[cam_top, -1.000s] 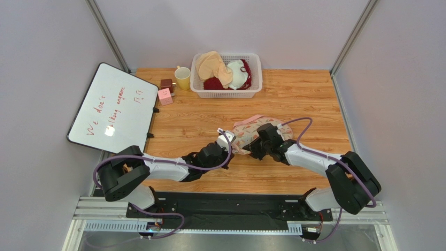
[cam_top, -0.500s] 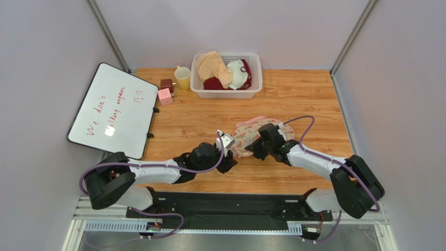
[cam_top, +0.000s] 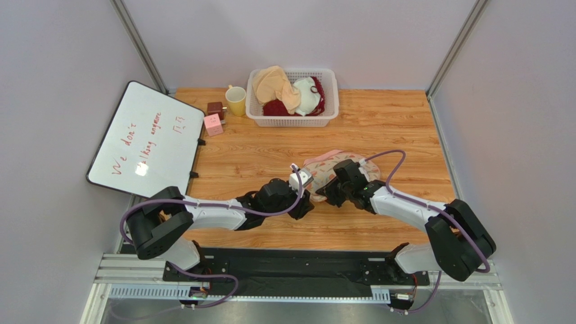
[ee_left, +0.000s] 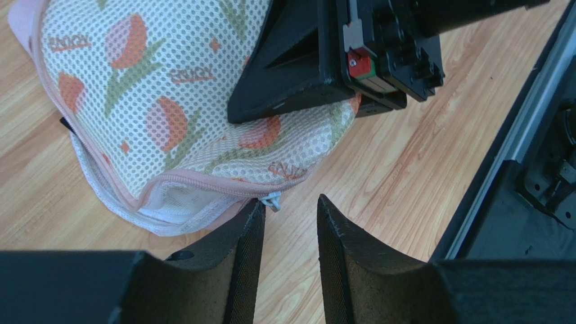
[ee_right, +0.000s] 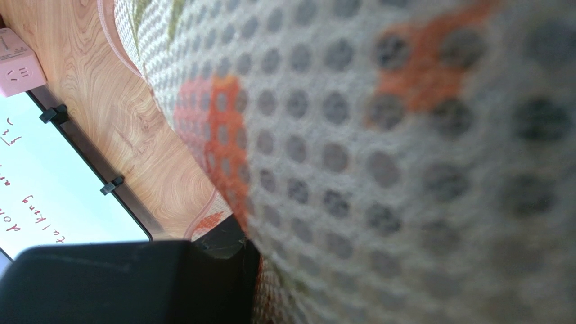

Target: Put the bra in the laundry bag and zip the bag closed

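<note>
The laundry bag (cam_top: 324, 167), cream mesh with pink-red prints and pink zipper edging, lies mid-table. In the left wrist view the laundry bag (ee_left: 162, 101) gapes a little at its near corner, showing white lining. Its pale zipper pull (ee_left: 273, 200) hangs just past the tip of one finger. My left gripper (ee_left: 291, 200) is open with bare wood between its fingers, and in the top view my left gripper (cam_top: 305, 202) sits at the bag's near edge. My right gripper (cam_top: 329, 194) is shut on the bag's fabric. Mesh fills its wrist view, with one finger (ee_right: 135, 283) showing. No bra shows in the bag.
A white slatted basket (cam_top: 291, 123) with a beige bra and a white, red-trimmed one stands at the back. A yellow mug (cam_top: 236, 101), a brown cube (cam_top: 216, 109) and a pink cube (cam_top: 213, 124) sit back left. A whiteboard (cam_top: 145, 142) leans at the left edge.
My left gripper has opened, drawn back from the bag's left end and shifted right along its near edge. The right gripper has kept its hold on the bag.
</note>
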Controlling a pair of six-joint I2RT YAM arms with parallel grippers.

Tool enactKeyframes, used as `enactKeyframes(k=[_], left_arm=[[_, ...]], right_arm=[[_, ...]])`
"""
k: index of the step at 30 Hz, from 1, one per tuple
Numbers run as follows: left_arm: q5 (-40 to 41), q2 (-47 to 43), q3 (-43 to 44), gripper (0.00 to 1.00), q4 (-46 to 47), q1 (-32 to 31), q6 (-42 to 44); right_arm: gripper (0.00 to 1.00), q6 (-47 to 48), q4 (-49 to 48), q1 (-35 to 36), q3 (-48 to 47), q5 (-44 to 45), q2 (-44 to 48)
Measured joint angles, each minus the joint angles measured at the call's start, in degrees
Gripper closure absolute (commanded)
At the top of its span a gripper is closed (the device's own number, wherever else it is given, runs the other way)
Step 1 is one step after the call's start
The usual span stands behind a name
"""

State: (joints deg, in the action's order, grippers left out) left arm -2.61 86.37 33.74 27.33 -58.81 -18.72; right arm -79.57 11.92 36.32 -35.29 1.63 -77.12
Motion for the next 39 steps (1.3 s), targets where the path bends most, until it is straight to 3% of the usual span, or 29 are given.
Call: enactKeyframes(k=[4,11,24,29,35,37,38,39], left_arm=[[2.84,0.35,1.84,0.64,-2.03,-0.04,-0.07],[8.0,1.03,3.21,1.0,-4.52,-0.15,-1.03],[18.32,1.01,4.44,1.0,-12.33,-0.22,-2.56],[15.85,0.17,2.12,1.0,-12.09,2.34,-4.0],[6.43,-0.44,-2.14,1.0,-7.8,3.3,-3.48],[4.28,0.26,-2.12,1.0,-6.82,3.34,-3.52],[3.17,0.85,-2.12,1.0,-6.14,3.37,-3.54],[2.03,1.7,-2.12,1.0,-5.35,3.37,-3.63]], right_arm=[[1.0,-0.24,-0.26,0.0,0.0,-0.13,-0.46],[1.0,-0.59,-0.63,-0.09,0.0,0.0,-0.48],[1.0,0.61,-4.07,-0.15,1.88,-0.59,0.09],[1.0,5.09,-7.43,-1.68,2.62,-4.22,-0.24],[1.0,15.82,-10.75,-5.14,0.44,-12.28,-5.88],[0.91,18.34,-11.65,-5.77,0.07,-14.19,-6.84],[0.82,19.76,-11.85,-5.99,0.0,-14.75,-6.93],[0.61,21.22,-11.87,-6.21,0.0,-15.28,-6.91]])
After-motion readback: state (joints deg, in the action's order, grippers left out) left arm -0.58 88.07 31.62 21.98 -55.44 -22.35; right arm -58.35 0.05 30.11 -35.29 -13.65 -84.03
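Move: The zipper pull sits just beside the left hand's open fingertips, about 2 cm ahead, level sideways and roughly 1 cm below. The middle of the laundry bag lies some 8 cm ahead and 8 cm to the right of that hand, a couple of centimetres lower; the white basket stands about 29 cm ahead and 4 cm left, slightly lower. From the right hand, which already grips the bag, the pull is about 5 cm to the left, level ahead and roughly 1 cm above. Forward about 3 cm goes the left hand, its fingers shutting on the zipper pull; pinching it, the hand swings on left and down, turning counter-clockwise, then comes back towards the base some 3.5 cm, still sinking and untwisting. The right hand keeps its grip on the bag, nearly still at first, then turns about 20 degrees counter-clockwise with a small forward-left shift. ##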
